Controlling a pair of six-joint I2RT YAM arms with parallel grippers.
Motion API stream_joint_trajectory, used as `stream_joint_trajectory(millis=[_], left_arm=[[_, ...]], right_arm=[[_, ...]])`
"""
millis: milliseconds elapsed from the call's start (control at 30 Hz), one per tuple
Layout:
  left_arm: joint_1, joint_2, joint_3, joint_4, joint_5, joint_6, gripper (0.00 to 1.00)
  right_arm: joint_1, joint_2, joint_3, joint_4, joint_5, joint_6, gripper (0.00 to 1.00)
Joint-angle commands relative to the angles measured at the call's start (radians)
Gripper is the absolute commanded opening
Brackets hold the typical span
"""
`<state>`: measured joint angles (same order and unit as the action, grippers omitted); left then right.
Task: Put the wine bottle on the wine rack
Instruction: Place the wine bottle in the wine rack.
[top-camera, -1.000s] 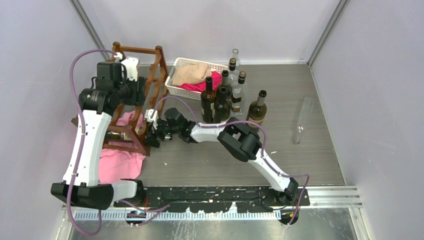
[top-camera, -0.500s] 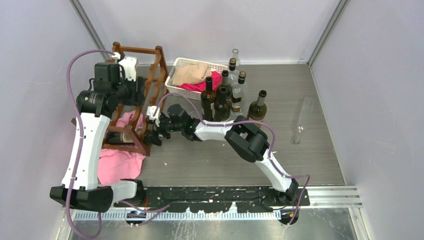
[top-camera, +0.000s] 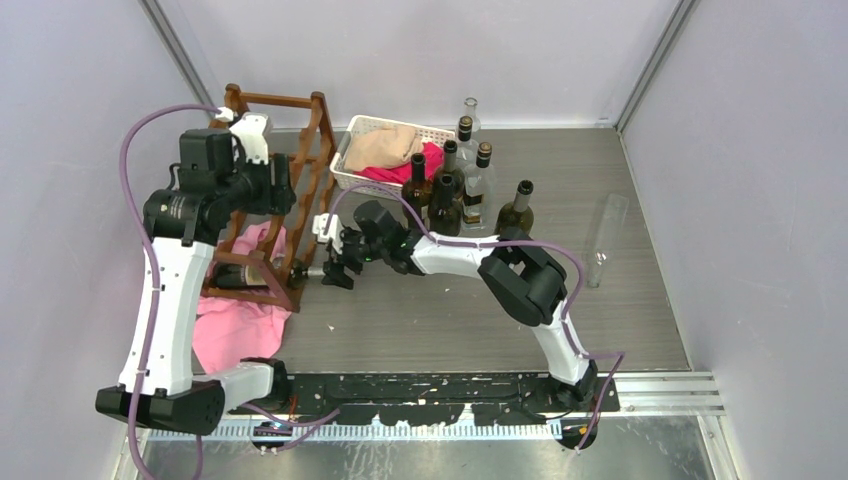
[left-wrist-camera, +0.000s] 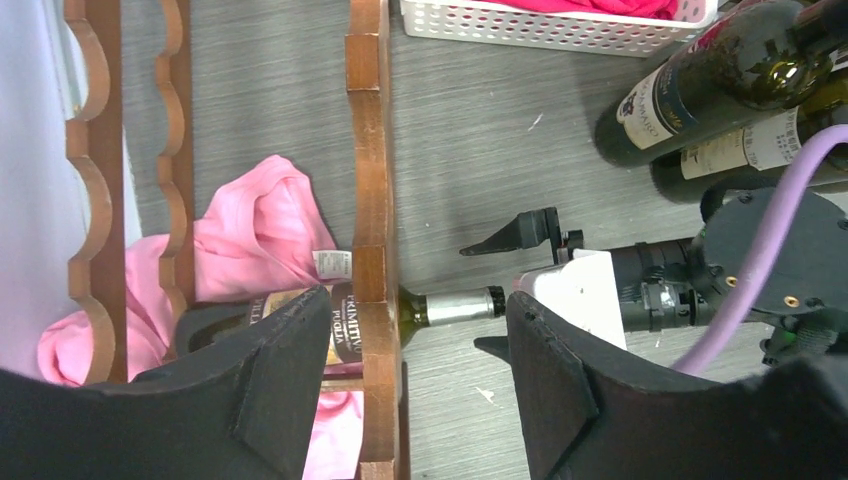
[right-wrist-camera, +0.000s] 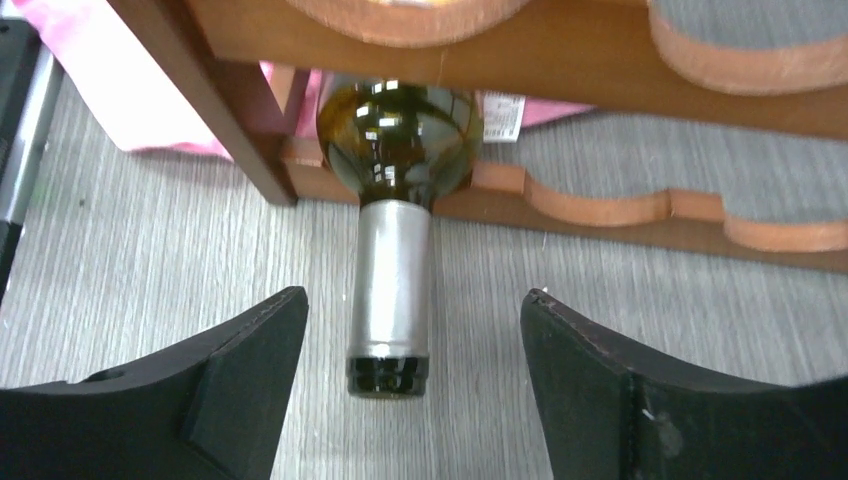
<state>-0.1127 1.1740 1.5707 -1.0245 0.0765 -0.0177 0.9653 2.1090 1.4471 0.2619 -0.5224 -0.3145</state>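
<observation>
The wine bottle (right-wrist-camera: 390, 290) lies on its side in the bottom tier of the reddish-brown wine rack (top-camera: 303, 150). Its silver-capped neck (left-wrist-camera: 455, 305) pokes out of the rack's right side. My right gripper (right-wrist-camera: 412, 370) is open just past the bottle's mouth, its fingers on either side of the neck and touching nothing. From above, that gripper (top-camera: 335, 268) sits low on the table, right of the rack. My left gripper (left-wrist-camera: 415, 370) hovers open above the rack, with the rack's front rail (left-wrist-camera: 368, 200) showing between its fingers.
A pink cloth (top-camera: 235, 325) lies under and in front of the rack. A white basket (top-camera: 352, 180) of cloths stands behind, with several upright bottles (top-camera: 440, 200) beside it. A clear bottle (top-camera: 603, 240) lies at the right.
My right gripper has drawn back to the right, leaving the bottle in the rack. The left arm has shifted slightly left.
</observation>
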Motion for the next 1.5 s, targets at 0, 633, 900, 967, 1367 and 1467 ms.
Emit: stream_joint_trajectory(millis=[0,633,900,967,1367,1467], left_arm=[[-0.001,0.020,0.067,-0.032,0.039,-0.055,0.64],[-0.001,0.180,0.160,-0.212,-0.100,-0.075,0.64],[-0.001,0.201,0.167,-0.208,-0.109,-0.052,0.64],[-0.001,0.201,0.164,-0.206,-0.108,-0.048,0.64],[-0.001,0.209,0.136,-0.195,-0.086,-0.044,0.63],[-0.001,0.211,0.141,-0.198,-0.084,-0.042,0.63]], right_arm=[[-0.004,-0.032,0.026,-0.092,-0.030,-0.081,0.79],[0.008,0.027,0.079,-0.113,-0.057,-0.079,0.19],[0.007,0.002,0.003,-0.159,-0.045,-0.120,0.03],[0.007,-0.007,-0.023,-0.168,-0.044,-0.128,0.02],[0.008,0.053,0.036,-0.137,-0.019,-0.078,0.01],[0.008,0.077,0.065,-0.133,-0.021,-0.072,0.01]])
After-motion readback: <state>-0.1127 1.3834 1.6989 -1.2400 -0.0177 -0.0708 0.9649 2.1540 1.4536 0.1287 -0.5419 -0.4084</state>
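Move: The right hand hangs open beside the rack, fingers pointing left. The wine bottle lies in the rack's low tier: its mouth is some 3 cm below this hand, about 1 cm back and 1 cm to the right, and its body's middle about 19 cm to the left. A dark bottle stands roughly 18 cm ahead and 17 cm right of this hand. From the left hand, the mouth lies some 10 cm right, 3 cm back and 24 cm down. Ease the right gripper down and slightly right, tipping its fingers a little farther down, and close them to pinch the wine bottle's mouth from both sides. Keep that grip and work on down, about 4.5 cm in all, dipping briefly right and returning left near the end. Meanwhile lower the left gripper over the rack by a similar amount, tipping it down some 15 degrees and leaving it part open. ##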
